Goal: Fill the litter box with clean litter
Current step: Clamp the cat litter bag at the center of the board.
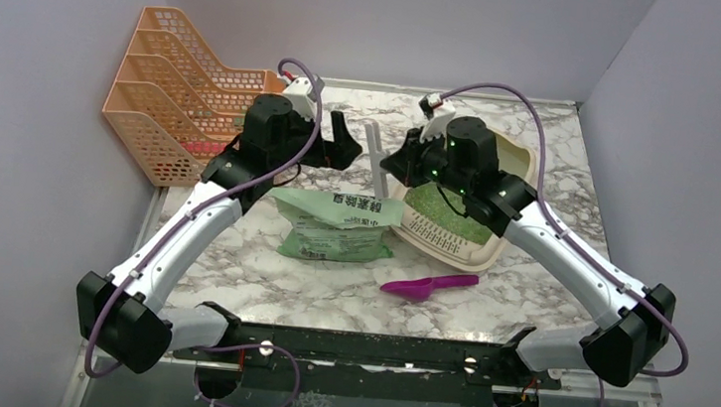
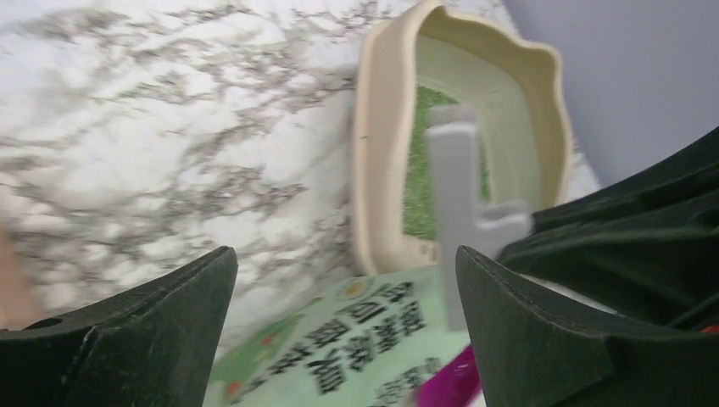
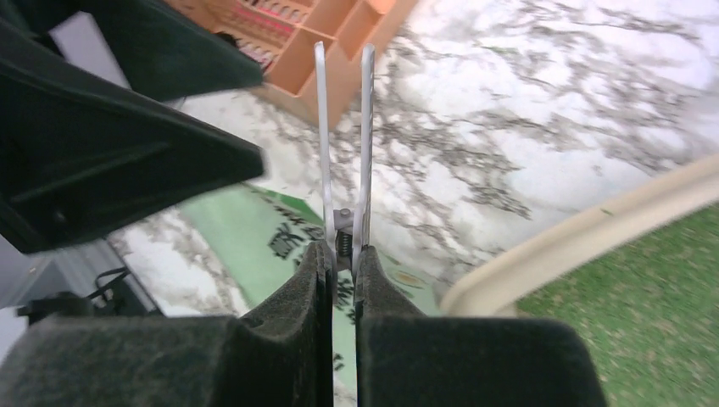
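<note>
The beige litter box (image 1: 523,167) stands at the back right, with green clean litter (image 1: 433,210) spread over its floor. The green printed bag (image 1: 334,226) stands bulky on the marble to its left, its folded top reaching towards the box's rim. My right gripper (image 3: 342,254) is shut on a white spring clip (image 3: 343,127), which stands upright over the bag's mouth (image 1: 375,155). Just left of the clip, my left gripper (image 2: 348,288) hangs open and holds nothing. Below it I see the bag (image 2: 356,339), and beyond it the clip (image 2: 458,203) and the box rim (image 2: 373,170).
An orange mesh file rack (image 1: 172,96) stands against the back left wall. A magenta scoop (image 1: 423,286) lies on the marble in front of the litter box. Grey walls close in the table on three sides.
</note>
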Motion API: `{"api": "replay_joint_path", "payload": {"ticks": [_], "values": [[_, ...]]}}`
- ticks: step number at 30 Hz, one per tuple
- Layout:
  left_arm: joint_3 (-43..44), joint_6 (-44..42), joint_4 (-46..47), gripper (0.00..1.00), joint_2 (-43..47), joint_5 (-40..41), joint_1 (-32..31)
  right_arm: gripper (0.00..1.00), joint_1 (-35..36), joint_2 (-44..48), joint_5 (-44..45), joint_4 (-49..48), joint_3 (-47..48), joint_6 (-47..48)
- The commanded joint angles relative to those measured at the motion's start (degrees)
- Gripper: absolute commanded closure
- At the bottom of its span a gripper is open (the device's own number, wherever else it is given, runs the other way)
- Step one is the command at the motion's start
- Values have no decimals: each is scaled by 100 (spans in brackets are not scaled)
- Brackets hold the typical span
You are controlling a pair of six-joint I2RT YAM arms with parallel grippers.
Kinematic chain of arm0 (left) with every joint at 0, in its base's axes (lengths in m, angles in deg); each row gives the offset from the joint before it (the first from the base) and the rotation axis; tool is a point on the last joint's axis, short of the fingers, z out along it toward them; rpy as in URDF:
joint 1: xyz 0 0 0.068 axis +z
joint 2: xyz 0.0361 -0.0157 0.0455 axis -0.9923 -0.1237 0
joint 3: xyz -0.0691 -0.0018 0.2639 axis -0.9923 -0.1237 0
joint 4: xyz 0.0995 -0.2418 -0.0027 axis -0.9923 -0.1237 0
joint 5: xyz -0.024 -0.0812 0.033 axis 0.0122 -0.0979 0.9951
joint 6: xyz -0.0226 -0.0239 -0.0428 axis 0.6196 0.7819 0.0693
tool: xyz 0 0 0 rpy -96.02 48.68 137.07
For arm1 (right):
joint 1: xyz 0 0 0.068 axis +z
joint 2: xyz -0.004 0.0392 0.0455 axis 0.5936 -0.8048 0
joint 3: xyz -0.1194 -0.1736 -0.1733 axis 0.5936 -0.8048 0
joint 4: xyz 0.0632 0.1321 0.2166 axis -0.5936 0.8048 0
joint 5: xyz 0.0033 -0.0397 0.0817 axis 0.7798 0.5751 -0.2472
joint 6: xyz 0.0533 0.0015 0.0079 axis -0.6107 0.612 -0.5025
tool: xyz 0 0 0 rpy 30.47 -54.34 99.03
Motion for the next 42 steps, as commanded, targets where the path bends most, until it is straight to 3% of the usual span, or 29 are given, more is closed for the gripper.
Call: {"api": "replay_joint_path", "payload": {"ticks": [1, 7, 20, 25, 31, 39, 42], "values": [[67, -2185, -700, 1, 171, -1041, 391, 99, -418, 453, 567, 212, -198, 151], [-41, -4482, -1711, 1, -102, -2616, 400, 99, -951, 827, 275, 348, -395, 239], [-431, -5458, -1977, 5, -501, -1630, 400, 99, -1099, 648, -1902, 369, -221, 1350], [-398, -5513, -1949, 19, -701, -1156, 400, 99, -1098, 386, -2508, 330, -141, 1659], [-554, -5477, -1844, 41, -519, -1159, 399, 98, -1095, -223, -3115, 617, 225, 2405], [-931, -5390, -1680, 58, -214, -1089, 400, 98, -1099, -752, -3351, 285, 474, 3204], [-941, -5389, -1640, 61, -169, -1086, 400, 98, -1095, -805, -3641, 60, 448, 3428]]}}
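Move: The litter bag stands some 22 cm below the open left hand, about 4 cm nearer the base and 1 cm to its left; its rolled top comes much higher. The clip is about 7 cm right of this hand and 3 cm back. From the right hand, which holds the clip, the bag's middle lies about 10 cm left, 2 cm back and 22 cm down; the scoop lies 12 cm right and 7 cm back, and the litter box 18 cm right and 12 cm ahead, both on the table. Down some 14 cm, with about 5 cm each to the left and back, the left hand sinks to the left part of the bag's rolled top, rolling and swinging clockwise; its wide-open fingers straddle the roll and close to under half. The right hand keeps the clip shut in its fingers, swings about 8 cm right, then returns left and sinks towards the bag, turning counter-clockwise. ##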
